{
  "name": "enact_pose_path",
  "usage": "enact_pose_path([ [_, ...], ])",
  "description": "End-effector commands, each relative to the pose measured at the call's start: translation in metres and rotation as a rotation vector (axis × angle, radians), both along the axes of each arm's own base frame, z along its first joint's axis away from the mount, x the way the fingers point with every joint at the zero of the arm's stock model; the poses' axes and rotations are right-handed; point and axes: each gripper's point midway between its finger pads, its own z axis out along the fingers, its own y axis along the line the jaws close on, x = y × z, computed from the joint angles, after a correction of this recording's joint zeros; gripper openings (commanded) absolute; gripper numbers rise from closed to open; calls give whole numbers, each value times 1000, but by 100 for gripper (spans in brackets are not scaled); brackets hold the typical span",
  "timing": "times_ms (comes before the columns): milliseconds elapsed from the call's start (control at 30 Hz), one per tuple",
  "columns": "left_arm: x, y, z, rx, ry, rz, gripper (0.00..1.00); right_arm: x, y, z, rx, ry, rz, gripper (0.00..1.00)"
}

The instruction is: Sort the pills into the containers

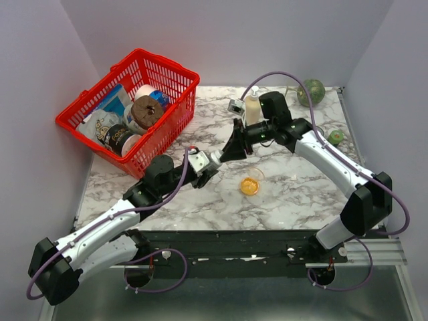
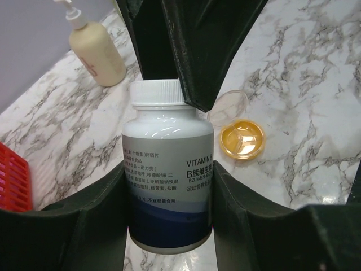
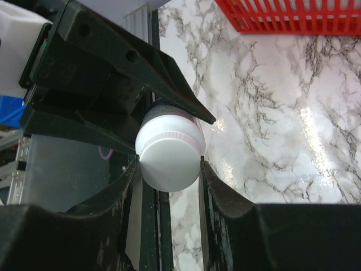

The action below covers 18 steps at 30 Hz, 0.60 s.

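A white pill bottle (image 2: 168,169) with a white cap (image 3: 169,161) and a dark blue label band hangs above the marble table between both arms. My left gripper (image 2: 168,195) presses its pads on the two sides of the bottle's body. At the other end, my right gripper (image 3: 169,169) is shut on the cap, its fingers (image 2: 186,51) reaching in from the far side. From above, the bottle (image 1: 215,159) sits where the two grippers meet. The orange pills (image 1: 249,185) lie in a shallow clear round dish (image 2: 242,139) on the table just right of the bottle.
A red basket (image 1: 134,107) full of groceries stands at the back left. A beige pump bottle (image 1: 253,107) stands at the back behind the right arm. A clear round lid (image 2: 228,104) lies beside the dish. Two green objects (image 1: 311,91) (image 1: 336,137) sit far right.
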Motion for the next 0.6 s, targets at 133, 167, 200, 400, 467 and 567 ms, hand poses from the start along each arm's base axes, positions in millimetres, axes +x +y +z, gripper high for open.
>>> enact_pose_path([
  [133, -82, -33, 20, -129, 147, -470, 0, -54, -10, 32, 201, -531, 382, 11],
  [167, -85, -33, 20, -130, 168, -488, 0, -59, -14, 22, 170, -508, 411, 11],
  [200, -89, -33, 19, -127, 182, -509, 0, -54, -11, 31, 187, -603, 435, 11],
  [400, -80, -27, 19, -103, 163, -447, 0, -50, -9, 33, 154, -541, 401, 33],
  [467, -71, -22, 18, -85, 124, -388, 0, -43, -9, 28, 108, -506, 344, 72],
  [567, -55, -13, 14, -54, 80, -288, 0, -32, -10, 30, 27, -359, 190, 100],
])
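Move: The pill bottle is already held by both hands: its body is in the left fingers, its middle about 1 cm ahead of, right of and above that hand. From the right hand, which pinches the cap, the middle is about 3 cm left, 1 cm back and 2 cm down. The open yellow dish lies roughly 1 cm ahead, 13 cm right and 21 cm below the left hand, its clear lid 5 cm farther out and 3 cm farther right. The bottle, still gripped at its body by the left hand, is carried back towards the robot some 6 cm and slightly right as that hand turns clockwise nearly 20 degrees. The right hand goes back with it about 5 cm, turning counter-clockwise and rolling some 25 degrees with its fingers on the cap, then opens wide and lets go. ##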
